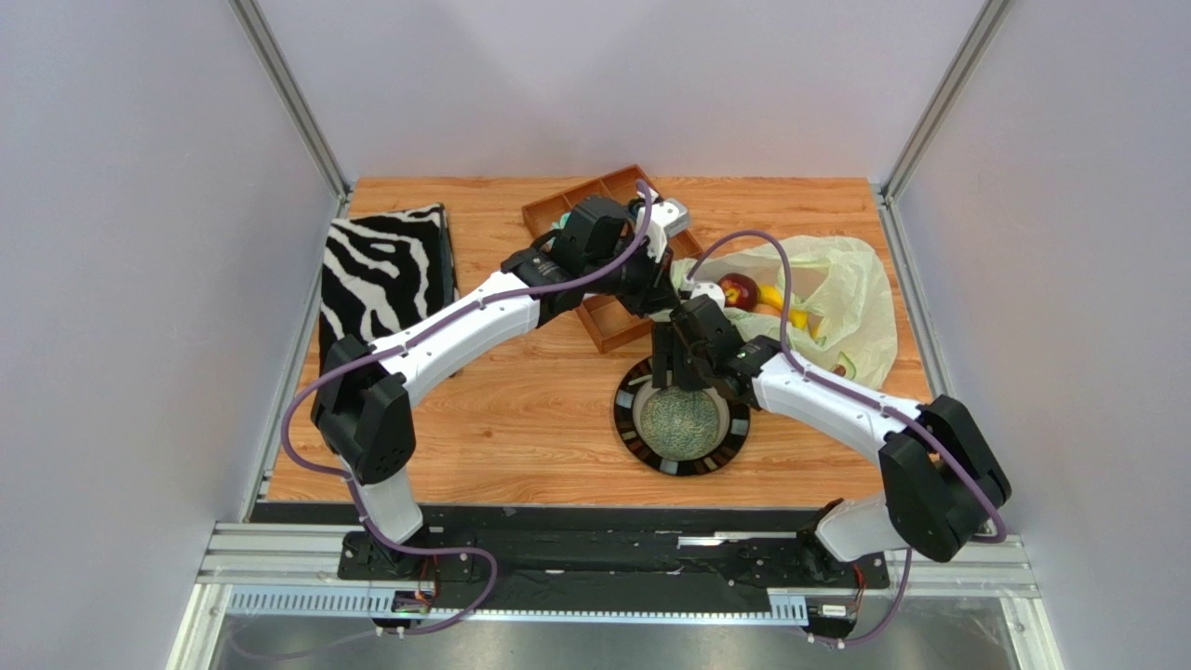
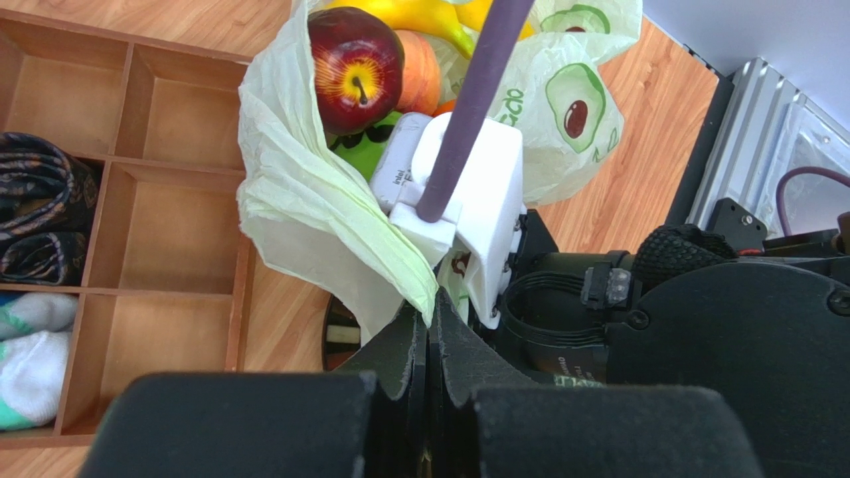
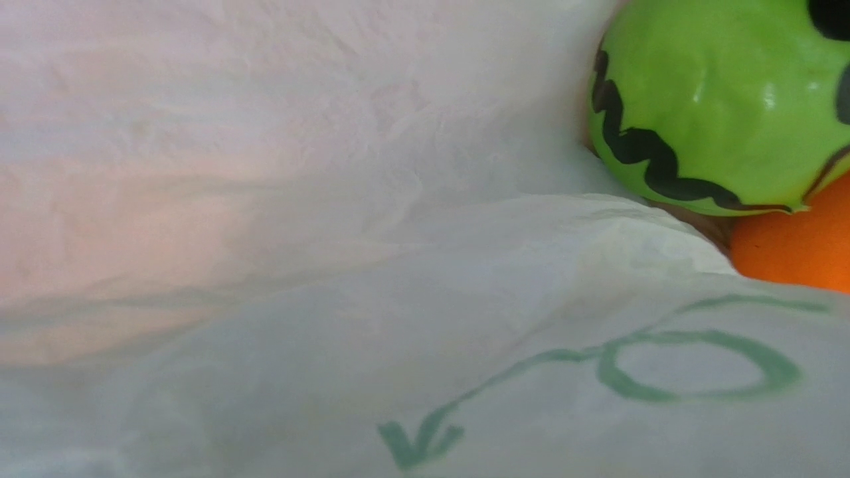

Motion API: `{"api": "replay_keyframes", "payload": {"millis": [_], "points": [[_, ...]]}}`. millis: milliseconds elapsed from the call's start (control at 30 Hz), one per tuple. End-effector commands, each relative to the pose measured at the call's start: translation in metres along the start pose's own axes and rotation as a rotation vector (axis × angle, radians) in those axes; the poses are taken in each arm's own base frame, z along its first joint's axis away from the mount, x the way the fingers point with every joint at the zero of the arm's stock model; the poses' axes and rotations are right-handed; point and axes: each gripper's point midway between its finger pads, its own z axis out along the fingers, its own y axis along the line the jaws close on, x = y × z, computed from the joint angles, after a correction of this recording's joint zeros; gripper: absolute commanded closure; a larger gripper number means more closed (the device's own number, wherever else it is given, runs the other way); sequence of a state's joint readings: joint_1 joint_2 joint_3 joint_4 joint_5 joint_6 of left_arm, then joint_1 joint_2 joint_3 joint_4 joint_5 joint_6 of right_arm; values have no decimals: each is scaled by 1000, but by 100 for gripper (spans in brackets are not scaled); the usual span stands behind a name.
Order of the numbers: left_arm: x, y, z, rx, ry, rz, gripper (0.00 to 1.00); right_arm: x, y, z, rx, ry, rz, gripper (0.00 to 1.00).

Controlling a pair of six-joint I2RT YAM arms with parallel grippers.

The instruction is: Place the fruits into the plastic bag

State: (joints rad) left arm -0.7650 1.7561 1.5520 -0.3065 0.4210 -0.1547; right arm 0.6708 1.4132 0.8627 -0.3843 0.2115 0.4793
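The pale green plastic bag (image 1: 839, 286) lies at the right of the table, mouth facing left. My left gripper (image 2: 431, 321) is shut on the bag's edge (image 2: 319, 209) and holds it up. A dark red apple (image 2: 354, 62), a peach (image 2: 421, 72), a yellow fruit (image 2: 409, 12) and the striped green ball (image 3: 718, 100) lie inside, with an orange (image 3: 803, 249) beside the ball. My right gripper (image 1: 703, 296) is outside the bag, over the back rim of the plate; bag film blocks its wrist camera's view, and nothing shows between them. The netted melon (image 1: 685, 419) sits on a black-rimmed plate (image 1: 632, 433) just in front of the bag.
A wooden compartment tray (image 2: 150, 199) holding cloth rolls (image 2: 40, 209) lies left of the bag, under my left arm. The zebra-striped box (image 1: 380, 272) stands at the table's left edge. My right wrist's white camera housing (image 2: 474, 189) sits close in front of my left gripper.
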Motion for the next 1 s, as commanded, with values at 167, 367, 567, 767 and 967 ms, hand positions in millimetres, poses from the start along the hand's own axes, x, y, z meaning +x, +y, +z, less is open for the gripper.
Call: {"api": "replay_keyframes", "payload": {"millis": [167,367,567,767,967], "points": [[-34,-15,-15,27,-89,42,100,10,14,24,-50,53,-19,24],[-35,-15,-16,25,-89,45,100,21,11,37,-31,86,-23,27],[-34,-14,-15,22,-88,45,100,23,2,40,16,81,-30,45],[-34,-14,-14,22,-87,45,100,12,0,29,28,51,-16,65],[-34,-14,-14,22,-87,43,100,-15,6,0,4,-27,33,85]]}}
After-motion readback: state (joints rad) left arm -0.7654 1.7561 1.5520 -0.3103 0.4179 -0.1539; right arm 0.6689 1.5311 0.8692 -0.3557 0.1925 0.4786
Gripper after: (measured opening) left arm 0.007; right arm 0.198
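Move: The right hand, open, goes for the near side of the plastic bag's mouth, about 4 cm below it and roughly 1 cm ahead and 1 cm to its left. The melon sits about 7 cm back and 1 cm left, its middle 1 cm lower; the plate's middle is some 6 cm back, 1 cm left and 6 cm down. The apple in the bag is about 11 cm ahead, 6 cm right, level. From the left hand that stretch of bag lies about 4 cm back, 3 cm left, 19 cm down. The right hand sinks about 4 cm with a slight drift left, tipping only some 5 degrees, down between the melon's far side and the bag's near wall. At the bottom it stays nearly in place while its fingers close from wide to mostly shut on the bag's slack near edge, then starts up again by about 1 cm as they go on closing, the left hand all the while keeping its pinch on the bag's corner. ##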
